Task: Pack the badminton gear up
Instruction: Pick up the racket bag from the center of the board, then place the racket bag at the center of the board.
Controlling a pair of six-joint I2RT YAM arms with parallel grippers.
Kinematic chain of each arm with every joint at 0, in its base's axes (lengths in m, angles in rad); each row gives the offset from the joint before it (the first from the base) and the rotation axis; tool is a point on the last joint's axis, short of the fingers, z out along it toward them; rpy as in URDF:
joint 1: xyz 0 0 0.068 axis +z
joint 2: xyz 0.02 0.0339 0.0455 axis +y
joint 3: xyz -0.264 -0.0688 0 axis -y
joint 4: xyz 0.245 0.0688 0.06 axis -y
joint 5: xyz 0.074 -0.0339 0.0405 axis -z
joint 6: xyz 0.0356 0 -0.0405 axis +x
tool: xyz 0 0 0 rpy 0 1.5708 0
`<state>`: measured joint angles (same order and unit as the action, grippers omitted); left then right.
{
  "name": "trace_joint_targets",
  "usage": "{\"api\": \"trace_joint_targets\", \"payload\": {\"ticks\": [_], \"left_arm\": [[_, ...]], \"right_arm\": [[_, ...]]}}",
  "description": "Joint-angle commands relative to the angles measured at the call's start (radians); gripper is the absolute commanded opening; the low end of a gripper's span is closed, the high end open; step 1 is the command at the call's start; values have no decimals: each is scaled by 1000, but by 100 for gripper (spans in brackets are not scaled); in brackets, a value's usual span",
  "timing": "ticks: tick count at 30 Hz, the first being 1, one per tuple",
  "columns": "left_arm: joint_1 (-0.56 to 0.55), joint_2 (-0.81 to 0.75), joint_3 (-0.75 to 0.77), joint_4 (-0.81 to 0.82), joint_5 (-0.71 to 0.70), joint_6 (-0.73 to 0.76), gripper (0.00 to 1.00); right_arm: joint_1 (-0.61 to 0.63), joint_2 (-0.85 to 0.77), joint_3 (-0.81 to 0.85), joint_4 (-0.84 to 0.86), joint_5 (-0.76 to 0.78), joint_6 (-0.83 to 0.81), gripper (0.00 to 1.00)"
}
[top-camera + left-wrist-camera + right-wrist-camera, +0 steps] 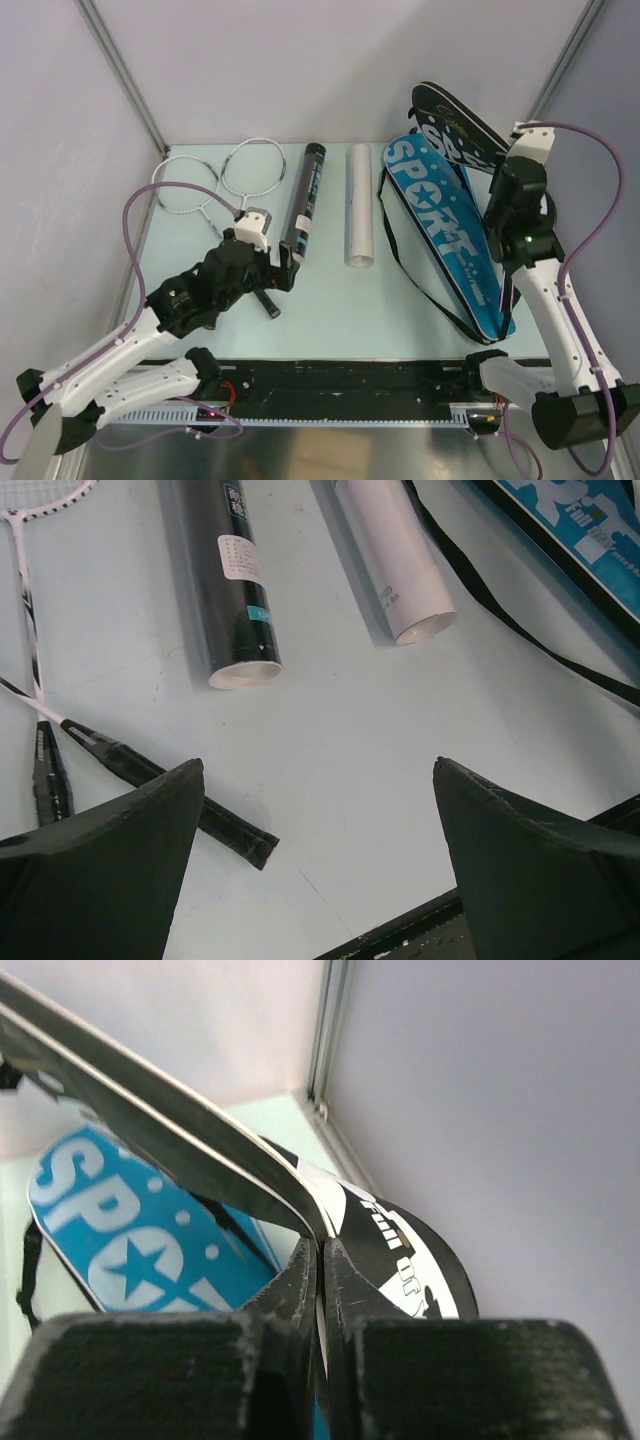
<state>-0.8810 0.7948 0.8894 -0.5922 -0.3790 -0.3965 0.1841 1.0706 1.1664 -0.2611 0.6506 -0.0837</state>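
Two rackets [225, 178] with white heads lie at the far left, their black handles [160, 780] crossing just left of my left gripper [318, 765]. That gripper [282, 266] hovers open over bare table with nothing between its fingers. A long black tube [306, 195] lies beyond it, its open end [245, 672] facing me. The blue "SPORT" racket bag [445, 225] lies on the right. My right gripper [322, 1245] is shut on the edge of a second, black-and-white bag [400, 1250] and holds it raised [455, 120]. No shuttlecocks are in view.
A white tube [359, 205] lies parallel to the black one, between it and the bag. The bag's black strap [520, 630] loops over the table. A black rail [350, 375] runs along the near edge. Walls close in on both sides.
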Motion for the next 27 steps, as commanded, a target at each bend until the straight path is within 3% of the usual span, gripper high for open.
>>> {"api": "trace_joint_targets", "payload": {"ticks": [1, 11, 18, 21, 27], "left_arm": [[9, 28, 55, 43, 34, -35, 100], [14, 70, 60, 66, 51, -82, 100], [17, 58, 54, 72, 48, -95, 100], [17, 60, 47, 88, 51, -99, 100], [19, 85, 61, 125, 60, -108, 100]], "right_arm": [[14, -99, 65, 337, 69, -63, 0], [10, -142, 68, 688, 36, -212, 0], [-11, -92, 143, 789, -88, -212, 0], [-13, -67, 200, 780, -118, -194, 0], [4, -50, 321, 476, -120, -16, 0]]}}
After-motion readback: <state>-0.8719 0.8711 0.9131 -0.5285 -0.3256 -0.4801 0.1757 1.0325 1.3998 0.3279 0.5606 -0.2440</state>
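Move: The black racket bag is already pinched by its edge in the shut right fingers. The blue racket bag it is being lifted off lies on the table with its middle about 6 cm ahead of the right hand, 8 cm to its left and some 34 cm below. The white tube lies about 20 cm ahead and 30 cm left, equally low. From the idle left hand, the blue bag is roughly 21 cm ahead, 39 cm right and 22 cm down. Keeping the black racket bag pinched in its shut fingers, the right hand carries on lifting it quickly, about 24 cm straight up away from the blue racket bag, easing some 5 cm back as it climbs. The wrist tips the fingers upward by roughly 45 degrees on the way, while the open, empty left hand drifts a couple of centimetres to the right. ##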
